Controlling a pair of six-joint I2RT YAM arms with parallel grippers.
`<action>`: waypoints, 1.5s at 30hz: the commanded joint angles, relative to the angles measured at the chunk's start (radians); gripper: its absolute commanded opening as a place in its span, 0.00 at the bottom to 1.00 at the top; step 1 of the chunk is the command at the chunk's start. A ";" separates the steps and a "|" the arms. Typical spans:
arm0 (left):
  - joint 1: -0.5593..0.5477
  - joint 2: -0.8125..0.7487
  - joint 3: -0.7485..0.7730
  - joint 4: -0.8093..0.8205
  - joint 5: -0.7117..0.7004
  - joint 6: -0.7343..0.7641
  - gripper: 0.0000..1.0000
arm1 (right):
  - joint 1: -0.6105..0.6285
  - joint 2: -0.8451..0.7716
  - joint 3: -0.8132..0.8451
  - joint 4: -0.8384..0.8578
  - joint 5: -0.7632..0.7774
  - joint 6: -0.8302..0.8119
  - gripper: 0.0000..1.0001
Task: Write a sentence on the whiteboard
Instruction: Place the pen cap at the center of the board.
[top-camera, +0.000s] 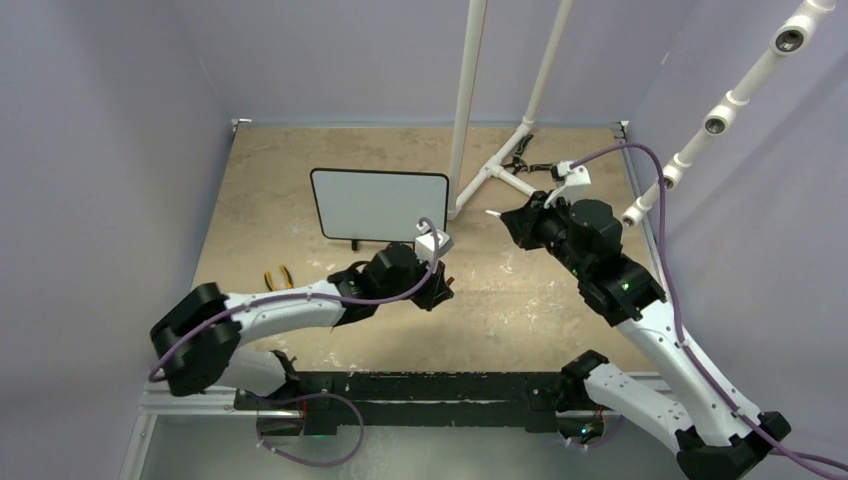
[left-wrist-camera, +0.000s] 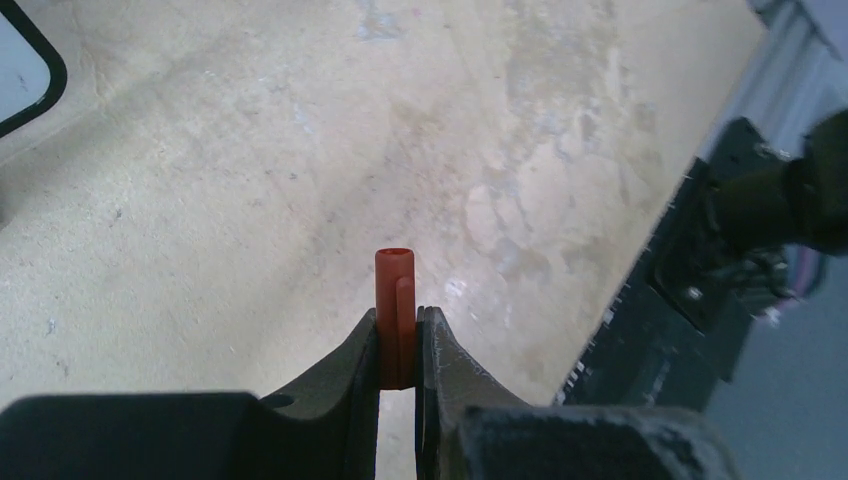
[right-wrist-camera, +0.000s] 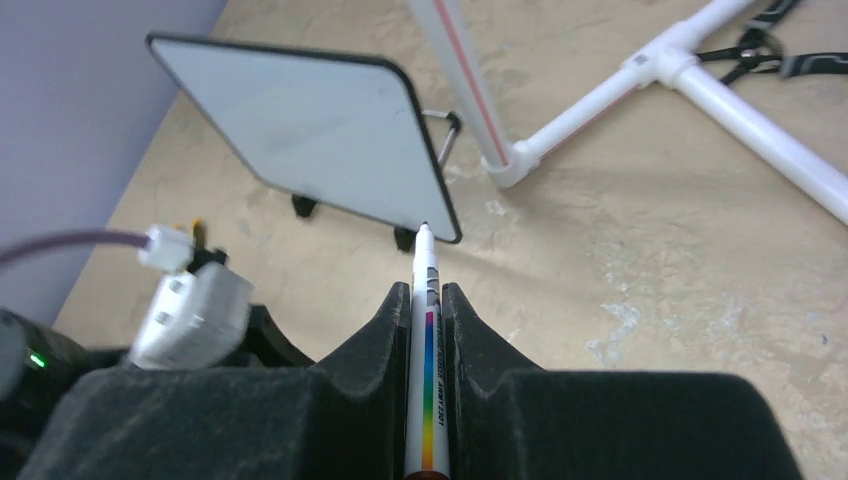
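Observation:
The whiteboard (top-camera: 380, 205) stands on small black feet at mid-table, black-framed, its face plain white; the sentence is not in view on it. In the right wrist view the whiteboard (right-wrist-camera: 300, 130) tilts ahead. My right gripper (right-wrist-camera: 427, 290) is shut on a white marker (right-wrist-camera: 428, 330) with a rainbow stripe, whose tip points at the board's lower right corner, a little short of it. From above, the right gripper (top-camera: 512, 222) hovers right of the board. My left gripper (left-wrist-camera: 398, 315) is shut on a red marker cap (left-wrist-camera: 393, 285); this left gripper (top-camera: 438, 288) sits in front of the board.
A white pipe frame (top-camera: 500, 170) rises just right of the board, with black-handled pliers (top-camera: 520, 160) at its base. Yellow-handled pliers (top-camera: 278, 277) lie at the near left. A black rail (top-camera: 420, 385) runs along the near edge. Purple walls close in the table.

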 joint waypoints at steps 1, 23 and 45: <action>-0.058 0.165 0.079 0.188 -0.215 -0.043 0.00 | -0.001 -0.073 -0.029 0.133 0.234 0.104 0.00; -0.101 0.673 0.407 0.209 -0.375 -0.013 0.36 | 0.000 -0.200 -0.129 0.160 0.408 0.203 0.00; 0.311 -0.028 -0.121 -0.072 -0.600 -0.066 0.63 | 0.001 -0.182 -0.162 0.249 0.354 0.189 0.00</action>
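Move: The left hand holds the red pen cap; the bare table spot it is bound for lies about 8 cm ahead, 11 cm right and 11 cm below. From this hand, the whiteboard's middle is some 21 cm ahead and 14 cm left, and the white pipe's foot 23 cm ahead, 1 cm right. For the right hand, still gripping the uncapped pen, that spot is straight below, roughly 28 cm; the whiteboard stands 14 cm ahead, 25 cm left. Left hand lowers cap 10 cm, right and forward, releases, retreats up and left; right hand moves pen right. ##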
